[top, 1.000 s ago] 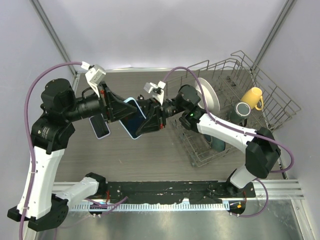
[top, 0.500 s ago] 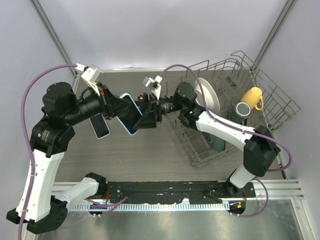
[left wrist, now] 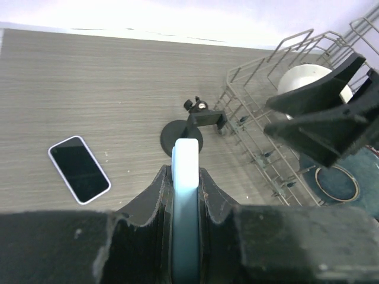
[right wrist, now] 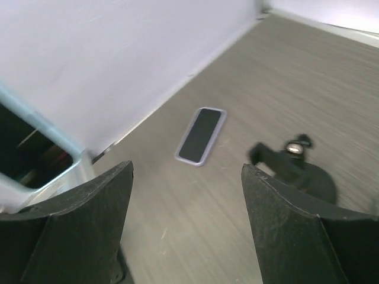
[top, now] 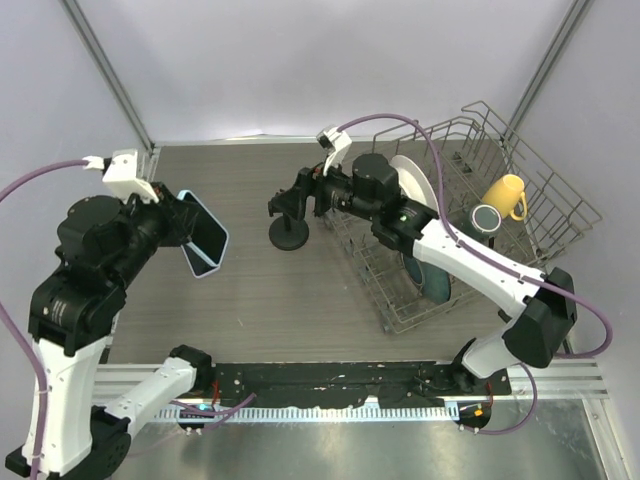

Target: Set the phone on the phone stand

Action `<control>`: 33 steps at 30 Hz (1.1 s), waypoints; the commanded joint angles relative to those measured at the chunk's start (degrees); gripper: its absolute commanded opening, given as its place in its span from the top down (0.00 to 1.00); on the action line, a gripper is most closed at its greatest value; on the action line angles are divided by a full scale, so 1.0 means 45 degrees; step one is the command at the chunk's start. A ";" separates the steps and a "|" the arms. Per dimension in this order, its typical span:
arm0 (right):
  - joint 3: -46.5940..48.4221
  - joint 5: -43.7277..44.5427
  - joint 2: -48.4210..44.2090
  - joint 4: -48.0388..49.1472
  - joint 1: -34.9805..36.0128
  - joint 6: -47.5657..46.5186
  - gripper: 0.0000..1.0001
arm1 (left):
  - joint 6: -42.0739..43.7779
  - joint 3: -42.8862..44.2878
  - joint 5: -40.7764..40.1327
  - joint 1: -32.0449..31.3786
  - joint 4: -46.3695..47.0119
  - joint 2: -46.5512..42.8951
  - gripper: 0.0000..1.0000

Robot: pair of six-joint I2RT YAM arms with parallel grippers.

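The phone (left wrist: pixel 186 155), in its pale blue case, is pinched edge-on between the jaws of my left gripper (left wrist: pixel 185 175). Seen from the top, that gripper (top: pixel 192 228) holds the phone (top: pixel 208 232) tilted in the air at the left, well off the phone stand. The phone stand (top: pixel 290 236) is black, with a round base, and stands mid-table; it shows as well in the left wrist view (left wrist: pixel 181 136) and the right wrist view (right wrist: pixel 303 173). My right gripper (top: pixel 284 206) hovers open just above the stand, and nothing lies between its jaws (right wrist: pixel 186 173).
A second phone (right wrist: pixel 201 135) with a pale lilac-white rim lies flat on the table (top: pixel 300 300), left of the stand (left wrist: pixel 79 169). At the right stands a wire dish rack (top: pixel 540 180) with a white plate (top: pixel 418 192), a yellow mug (top: pixel 505 195) and a teal bowl (top: pixel 432 278).
Both grippers held the phone at mid-table. The right one has opened, let go and drawn back over the stand. The left arm has carried the phone away to the left.
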 commanded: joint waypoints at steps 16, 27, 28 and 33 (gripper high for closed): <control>0.1172 0.8896 0.3041 -0.1713 0.1286 0.0162 0.46 | -0.0086 -0.0525 0.0175 -0.0022 0.0440 -0.0315 1.00; 0.1387 0.9366 0.3706 -0.1771 0.1384 -0.0150 0.58 | -0.0163 -0.0837 0.0976 -0.0003 0.0732 -0.0432 1.00; 0.1368 0.9386 0.3706 -0.1752 0.1404 -0.0131 0.58 | -0.0164 -0.0837 0.1016 -0.0003 0.0752 -0.0412 1.00; 0.1309 0.9483 0.3823 -0.1537 0.1404 -0.0326 0.58 | -0.0202 -0.0857 0.1230 -0.0022 0.0830 -0.0412 1.00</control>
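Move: The phone stand's holder head is about 10 cm ahead of the empty right hand, 2 cm to its left and some 16 cm below. The flat phone lies roughly 22 cm left of that hand, 4 cm ahead and 28 cm down; the dish rack's left edge is about 13 cm to its right, 2 cm ahead and 23 cm down. From the left hand, which holds the other phone, the holder head is some 15 cm ahead, 14 cm right and 24 cm below. Forward first by about 7 cm, then mostly straight down some 15 cm, the right hand comes to the right end of the phone stand's holder bar, turning roughly 30 degrees clockwise and tipping its fingertips down. The open fingers narrow to about half their gap and end around the bar's end without shutting. The left hand keeps its hold on the phone and sinks about 3.5 cm. ##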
